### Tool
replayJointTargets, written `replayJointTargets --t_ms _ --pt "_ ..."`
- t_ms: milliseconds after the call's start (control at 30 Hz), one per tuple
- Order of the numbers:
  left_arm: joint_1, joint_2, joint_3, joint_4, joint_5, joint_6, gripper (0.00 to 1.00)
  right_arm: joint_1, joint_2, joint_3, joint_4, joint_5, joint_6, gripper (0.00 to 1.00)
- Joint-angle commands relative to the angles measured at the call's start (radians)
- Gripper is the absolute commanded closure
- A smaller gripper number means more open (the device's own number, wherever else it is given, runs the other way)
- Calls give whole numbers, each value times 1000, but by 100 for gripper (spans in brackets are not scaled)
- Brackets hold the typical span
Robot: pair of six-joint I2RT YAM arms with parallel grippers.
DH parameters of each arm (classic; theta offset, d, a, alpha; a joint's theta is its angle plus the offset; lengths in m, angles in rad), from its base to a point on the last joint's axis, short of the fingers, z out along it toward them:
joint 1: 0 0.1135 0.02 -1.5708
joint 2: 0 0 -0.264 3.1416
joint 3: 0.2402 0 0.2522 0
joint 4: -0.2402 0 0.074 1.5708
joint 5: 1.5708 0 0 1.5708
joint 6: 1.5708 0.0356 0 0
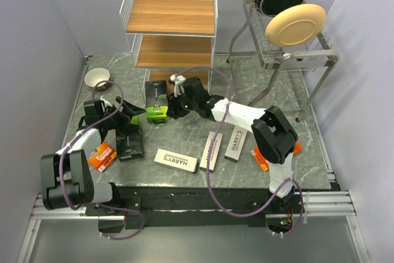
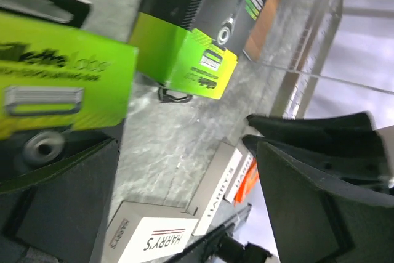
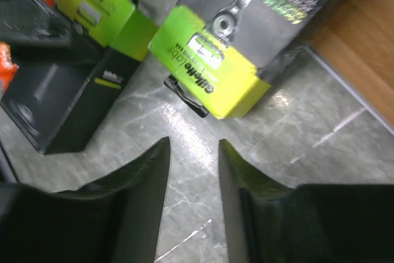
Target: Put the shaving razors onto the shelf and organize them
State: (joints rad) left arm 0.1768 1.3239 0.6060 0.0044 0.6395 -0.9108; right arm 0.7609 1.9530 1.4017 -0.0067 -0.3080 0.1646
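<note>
A black razor box with a lime-green end (image 1: 157, 100) (image 3: 209, 69) (image 2: 184, 60) lies flat before the white wire shelf (image 1: 169, 29). My right gripper (image 1: 175, 105) (image 3: 192, 146) hovers just short of that green end, open narrowly with only table between its fingers. A second black and green box (image 1: 129, 138) (image 2: 61, 84) (image 3: 92, 84) lies to the left. My left gripper (image 1: 130, 116) (image 2: 184, 137) stands wide open by its green end, gripping nothing. Three white HARRY'S boxes (image 1: 176, 159) (image 1: 212, 150) (image 1: 236, 142) lie near the front edge. An orange pack (image 1: 102, 156) lies at the left.
A white bowl (image 1: 97, 78) sits at the back left. A grey metal dish rack (image 1: 289, 60) holding a black plate and a cream plate (image 1: 295, 24) stands at the back right. Another orange pack (image 1: 259, 160) shows beside the right arm's base.
</note>
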Motion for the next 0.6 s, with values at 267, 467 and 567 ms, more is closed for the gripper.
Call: replayJointTargets --t_ms 267,467,567 --pt "44 -236 -71 -92 -98 53 28 147 66 2 51 119 -105 100" --pt "67 -284 -65 -121 -100 50 39 172 165 108 37 263 -111 100" --pt "72 -295 -60 -123 -92 44 39 183 210 160 42 369 -129 100"
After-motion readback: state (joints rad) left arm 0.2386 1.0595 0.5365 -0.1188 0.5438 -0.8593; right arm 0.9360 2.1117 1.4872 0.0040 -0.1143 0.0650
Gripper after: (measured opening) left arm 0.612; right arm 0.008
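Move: The black-and-green Gillette box, already lying partly on the left end of the bottom shelf with its green end sticking out towards me, has its middle about 6 cm ahead, 7 cm left and 8 cm below my right hand. The shelf board's middle is some 12 cm ahead and 2 cm right; the second Gillette box sits about 12 cm back and 19 cm left. From my left hand, the shelf box lies roughly 8 cm ahead and 9 cm right, the second box 10 cm back and 3 cm left. I shut my right fingers into a blunt tip while swinging that hand back about 5 cm, left and down around the green end, then turn forward again some 2 cm, still sinking and edging left, to come close in front of it; contact can't be seen. My left hand backs off left, back and up, its fingers closing partway on nothing. ##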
